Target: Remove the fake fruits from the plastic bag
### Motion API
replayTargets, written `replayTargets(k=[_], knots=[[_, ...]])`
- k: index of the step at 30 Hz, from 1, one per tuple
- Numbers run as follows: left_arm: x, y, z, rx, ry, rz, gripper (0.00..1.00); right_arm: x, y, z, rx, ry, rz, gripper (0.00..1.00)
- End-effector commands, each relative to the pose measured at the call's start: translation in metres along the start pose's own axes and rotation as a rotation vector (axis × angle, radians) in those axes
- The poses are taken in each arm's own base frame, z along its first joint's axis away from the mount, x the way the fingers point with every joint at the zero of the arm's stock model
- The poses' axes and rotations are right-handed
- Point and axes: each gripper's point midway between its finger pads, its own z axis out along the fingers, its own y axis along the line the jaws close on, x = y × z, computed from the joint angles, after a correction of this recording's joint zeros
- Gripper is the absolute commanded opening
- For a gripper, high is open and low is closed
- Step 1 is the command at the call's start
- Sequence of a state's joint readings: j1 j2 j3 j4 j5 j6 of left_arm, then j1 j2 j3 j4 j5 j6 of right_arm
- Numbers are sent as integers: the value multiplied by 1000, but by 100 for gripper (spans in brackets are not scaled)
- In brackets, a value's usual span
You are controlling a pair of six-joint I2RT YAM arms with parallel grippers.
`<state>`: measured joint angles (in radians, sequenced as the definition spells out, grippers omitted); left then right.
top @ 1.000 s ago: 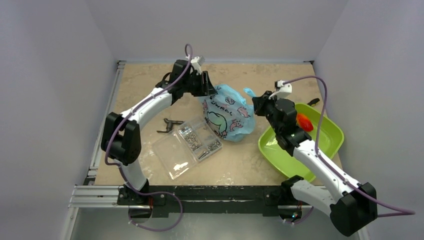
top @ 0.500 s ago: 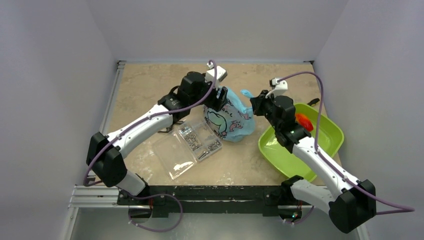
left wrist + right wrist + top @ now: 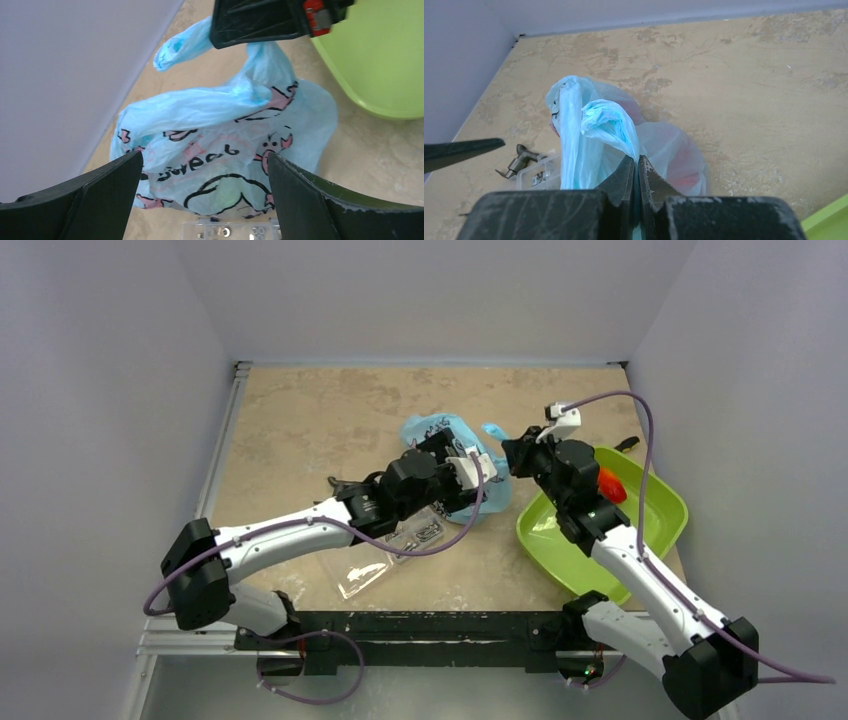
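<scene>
The light-blue printed plastic bag lies mid-table and fills the left wrist view. My right gripper is shut on a bunched handle of the bag, pinched at its fingertips. My left gripper hovers at the bag's near side, open wide, its jaws framing the bag without touching it. A green fruit and a red fruit show faintly through the plastic. One red fake fruit lies in the lime-green tray.
A clear compartment box with small metal parts sits just near of the bag, under the left arm. A dark metal tool lies beside it. The green tray's rim is close to the bag's right side.
My left arm swung from the bag's far-left side round to its near side, over the clear box, and its gripper opened wide. The right gripper kept its pinch on the handle.
</scene>
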<state>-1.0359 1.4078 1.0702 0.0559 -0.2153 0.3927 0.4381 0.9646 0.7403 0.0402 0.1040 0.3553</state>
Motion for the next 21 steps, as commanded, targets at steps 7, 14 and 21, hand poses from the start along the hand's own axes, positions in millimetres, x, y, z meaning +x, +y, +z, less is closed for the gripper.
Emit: replayTargets(k=[7,14,21], knots=[[-56,9,47,-139,-95,133,90,-5,17,-8,-104,-47,35,0],[-71,37,49,-236,-93,146,38,-1,11,-6,-71,-41,53,0],[-64,75,30,-201,-83,-22,5,-11,-5,0,40,-66,85,0]])
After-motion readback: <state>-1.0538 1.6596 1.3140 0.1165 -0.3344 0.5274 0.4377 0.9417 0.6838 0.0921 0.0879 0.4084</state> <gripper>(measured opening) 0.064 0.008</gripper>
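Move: The bag's stretched upper fold lies about 4 cm ahead and 5 cm right of the left hand, roughly at its height. The bag's full body sits some 13 cm below that hand, 2 cm ahead; the parts box is about 9 cm back, 12 cm left and 20 cm down. From the right hand, still gripping a bag corner, that fold lies 5 cm left, about 2 cm ahead and 2 cm lower. Left hand reaches about 5 cm right and forward, closing to pinch the bag's fold while right keeps its grip. ##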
